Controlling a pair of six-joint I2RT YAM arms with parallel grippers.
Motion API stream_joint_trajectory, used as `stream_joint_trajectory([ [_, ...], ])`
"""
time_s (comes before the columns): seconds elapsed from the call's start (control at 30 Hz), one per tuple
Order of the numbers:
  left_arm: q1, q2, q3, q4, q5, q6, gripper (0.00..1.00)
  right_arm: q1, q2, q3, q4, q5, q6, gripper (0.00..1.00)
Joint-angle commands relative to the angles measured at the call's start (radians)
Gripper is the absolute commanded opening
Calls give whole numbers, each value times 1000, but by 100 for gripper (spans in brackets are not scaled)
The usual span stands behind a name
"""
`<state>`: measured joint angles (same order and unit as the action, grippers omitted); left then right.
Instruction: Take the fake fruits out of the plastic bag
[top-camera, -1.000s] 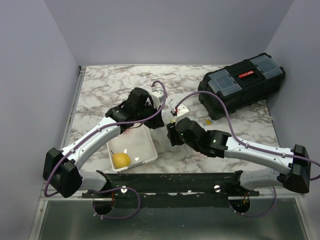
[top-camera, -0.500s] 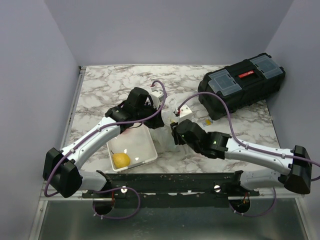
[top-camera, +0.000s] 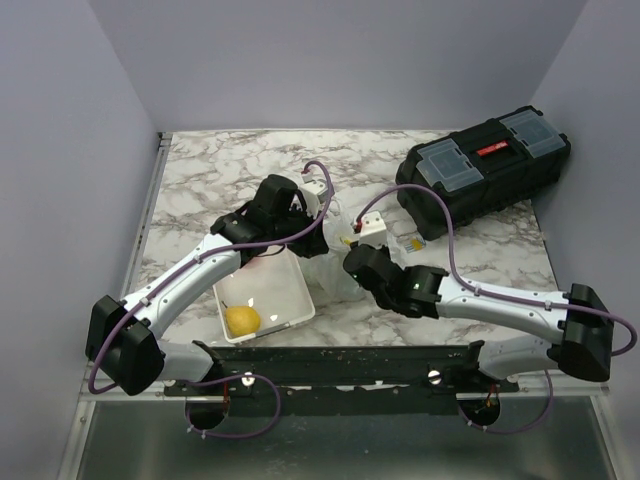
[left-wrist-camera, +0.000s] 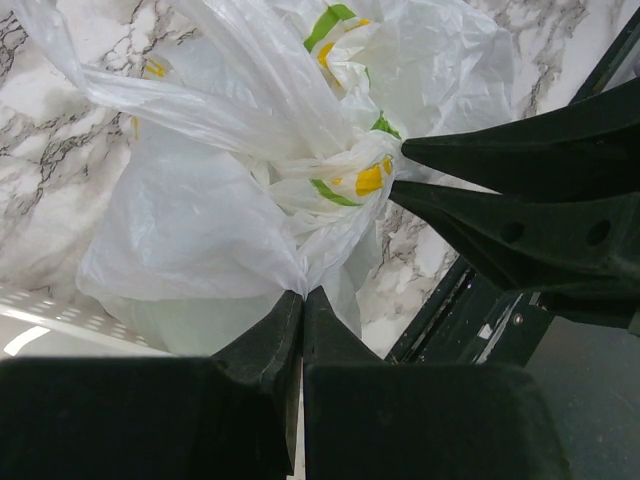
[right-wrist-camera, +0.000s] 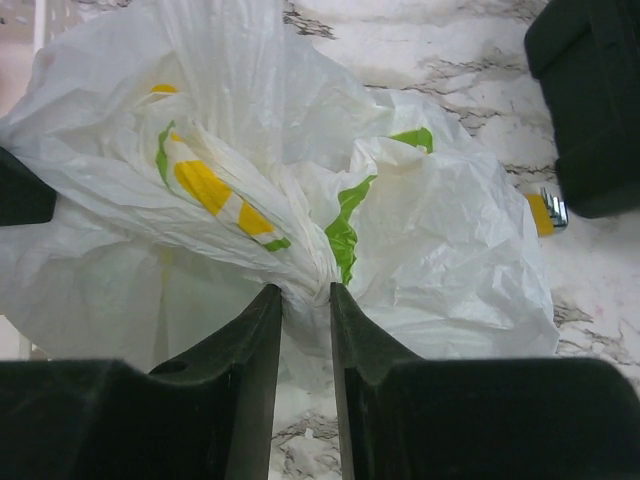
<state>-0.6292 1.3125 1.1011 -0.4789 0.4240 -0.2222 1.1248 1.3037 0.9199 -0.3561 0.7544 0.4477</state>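
Observation:
The plastic bag (left-wrist-camera: 190, 220) is white and crinkly with green and yellow print, and is held crumpled above the marble table between my two grippers. My left gripper (left-wrist-camera: 302, 292) is shut on a fold of its film. My right gripper (right-wrist-camera: 305, 290) pinches a twisted bunch of the bag (right-wrist-camera: 420, 240) from the opposite side, both fingers pressing the plastic. From above, only a sliver of the bag (top-camera: 333, 278) shows between the left gripper (top-camera: 316, 242) and the right gripper (top-camera: 351, 262). No fake fruits can be seen inside the bag.
A white tray (top-camera: 300, 292) holding a yellow pear-like fruit (top-camera: 242, 319) sits just left of the bag. A black toolbox (top-camera: 485, 170) stands at the back right. A small yellow item (top-camera: 412, 243) lies in front of it. Grey walls enclose the table.
The right arm has pushed in toward the bag and its jaws have narrowed onto a bunch of plastic. The left arm keeps its pinch and has not moved.

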Motion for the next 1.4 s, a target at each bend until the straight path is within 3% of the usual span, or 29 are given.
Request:
stream_joint_trajectory([
  [0.0, 10, 1, 0, 10, 11, 0, 0, 1, -48, -49, -14, 90, 28, 25],
  [0.33, 25, -22, -9, 19, -13, -8, 0, 1, -285, -151, -20, 196, 185, 2],
  [0.6, 33, -34, -14, 31, -7, -13, 0, 1, -549, -239, -2, 196, 229, 1],
  [0.8, 33, -70, -32, 72, 34, -2, 1, 2, -548, -245, -9, 126, 227, 1],
  [0.83, 33, -82, -34, 84, 47, 1, 8, 1, -536, -245, -9, 120, 227, 1],
  [0.9, 33, -111, -45, 112, 56, -14, 35, 1, -515, -237, -13, 115, 226, 1],
  [0.97, 33, -132, -25, 119, 65, -51, 53, 2, -501, -218, -29, 100, 225, 1],
  [1.07, 24, -136, 48, 95, 79, -94, 69, 1, -502, -210, -32, 87, 211, 1],
  [1.27, -43, -20, 240, -30, 38, 8, 73, 1, -542, -216, -29, 82, 208, 1],
  [1.37, -65, 56, 292, -104, -10, 87, 64, 1, -561, -222, -21, 76, 209, 1],
])
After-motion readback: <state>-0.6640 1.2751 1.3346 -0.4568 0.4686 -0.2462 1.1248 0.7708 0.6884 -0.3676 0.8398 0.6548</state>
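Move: The right hand's part-open fingers already straddle the bag's gathered plastic, its middle only about 1 cm to their left. The white tray lies roughly 22 cm to the right hand's left, 5 cm nearer the base and some 12 cm lower; the yellow-banded batteries are about 12 cm to its right, 3 cm ahead and 13 cm lower. From the left hand, shut on the same bag, that gathered plastic is some 7 cm right and 1 cm back. The right hand shuts its fingers on the gathered plastic and draws it to the right and up, about 8 cm sideways and 7 cm up with a slight pull back, rolling some 25 degrees so its left side rises, then sinks a centimetre or two, still pinching. The left hand keeps its pinch almost in place as the counter-hold until the pull is done, then opens wide, lets go of the bag and lifts nearly 12 cm above it, drifting a little right at the end. ##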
